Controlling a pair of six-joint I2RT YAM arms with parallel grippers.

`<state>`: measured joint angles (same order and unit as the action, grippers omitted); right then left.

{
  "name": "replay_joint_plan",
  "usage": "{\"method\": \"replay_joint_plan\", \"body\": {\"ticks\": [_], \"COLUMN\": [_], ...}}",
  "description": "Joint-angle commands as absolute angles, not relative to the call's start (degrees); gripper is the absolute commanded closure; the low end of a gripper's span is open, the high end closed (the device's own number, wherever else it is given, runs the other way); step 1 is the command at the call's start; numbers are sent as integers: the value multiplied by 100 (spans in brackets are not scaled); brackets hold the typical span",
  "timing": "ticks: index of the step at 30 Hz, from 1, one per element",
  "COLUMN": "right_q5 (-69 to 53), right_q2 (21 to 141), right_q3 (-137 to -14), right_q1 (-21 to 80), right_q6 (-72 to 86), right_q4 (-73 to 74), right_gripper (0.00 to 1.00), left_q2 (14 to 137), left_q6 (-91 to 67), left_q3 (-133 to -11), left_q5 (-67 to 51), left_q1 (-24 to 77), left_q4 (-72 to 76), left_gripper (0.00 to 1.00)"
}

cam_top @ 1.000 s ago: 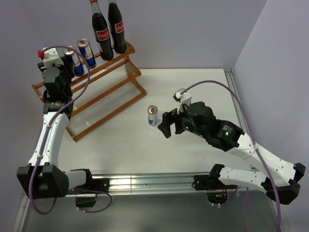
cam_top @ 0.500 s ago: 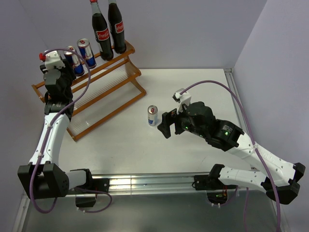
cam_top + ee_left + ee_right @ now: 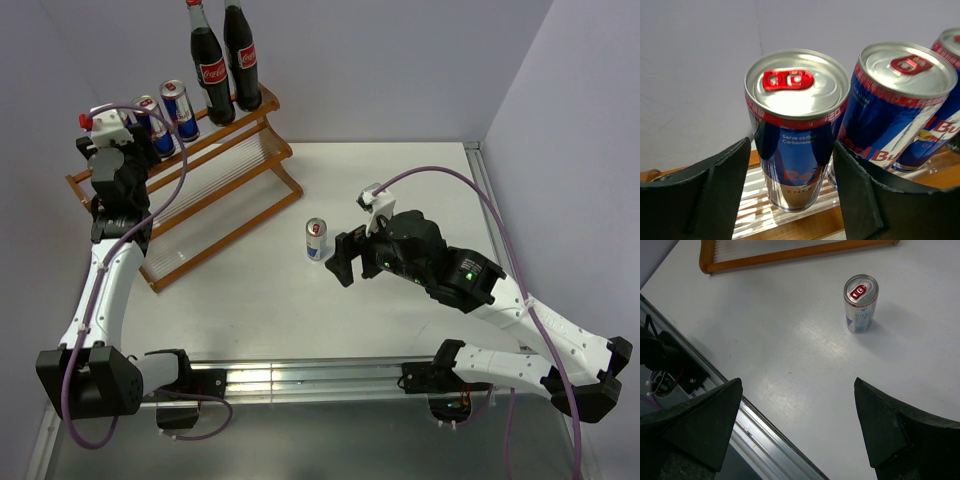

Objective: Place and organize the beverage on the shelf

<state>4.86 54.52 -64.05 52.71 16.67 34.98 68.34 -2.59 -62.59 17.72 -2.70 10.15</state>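
Observation:
The slanted wooden shelf (image 3: 222, 172) stands at the far left. Two cola bottles (image 3: 212, 66) stand on its top tier with two blue-and-silver cans (image 3: 180, 108) beside them. My left gripper (image 3: 133, 150) is open at the top tier, its fingers on either side of a third can (image 3: 796, 125) that stands upright on the ribbed panel. This can is hidden under the wrist in the top view. A fourth can (image 3: 316, 240) stands upright on the table. My right gripper (image 3: 340, 262) is open and empty, just right of it and above the table. The right wrist view shows that can (image 3: 860, 310) ahead of the fingers.
The shelf's lower tiers hold nothing. Its lower rail (image 3: 790, 254) shows at the top of the right wrist view. The table's metal front edge (image 3: 765, 435) lies under the right gripper. Walls stand close behind the shelf and at the right.
My left wrist has shifted slightly at the shelf's top tier. The right arm and the can on the table have stayed where they were.

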Motion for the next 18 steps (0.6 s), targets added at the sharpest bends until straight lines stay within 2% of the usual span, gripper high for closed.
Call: {"method": "replay_joint_plan", "body": {"ticks": [1,8,13,14,15,18], "right_q5": [457,430,545,588,624,764], "right_q2": [5467,5546,5669,5712,5835,6194], "right_q3": [-6530,-6609,-6636,-6688,-6723,-6925], "right_q1": [5229,5229,5221,5195,5168,5089], "right_q6": [1635,1617,1670,1687,1748,1810], "right_q4": [3208,3217,3129,3094,3111,3155], "right_gripper": [0,0,0,0,0,0], "left_q2": [6539,6478,6346,6311,6276,6118], "left_q6": [-308,-334,-395,-430,-439,-457], "left_q3": [-6284,-6372,-6460,-6503,-6530,-6627], "left_q5": [1687,1723,1819,1802,1793,1828], "left_q1": [-281,-281,-281,-281,-281,-281], "left_q4": [1468,1371,1231,1196,1161,1020], "left_gripper": [27,20,11,3,1,0]}}
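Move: The Red Bull can I have just set on the top shelf stands between my left fingers, its middle about 2 cm ahead of the hand point. The next can is about 5 cm ahead and 6 cm right of that hand, the third 8 ahead and 12 right, the nearer Coke bottle some 13 ahead and 18 right. The last can on the table lies roughly 20 cm ahead, 7 cm left and 22 cm below my right hand. I spread my already loosening left fingers to fully wide, one each side of the shelved can, and lift that hand about 3 cm while drawing it back some 2 cm, tips tilting up slightly, so they come free of the can. My open right hand starts slowly, then gathers pace forward and left towards the table can, under 2 cm in all. ##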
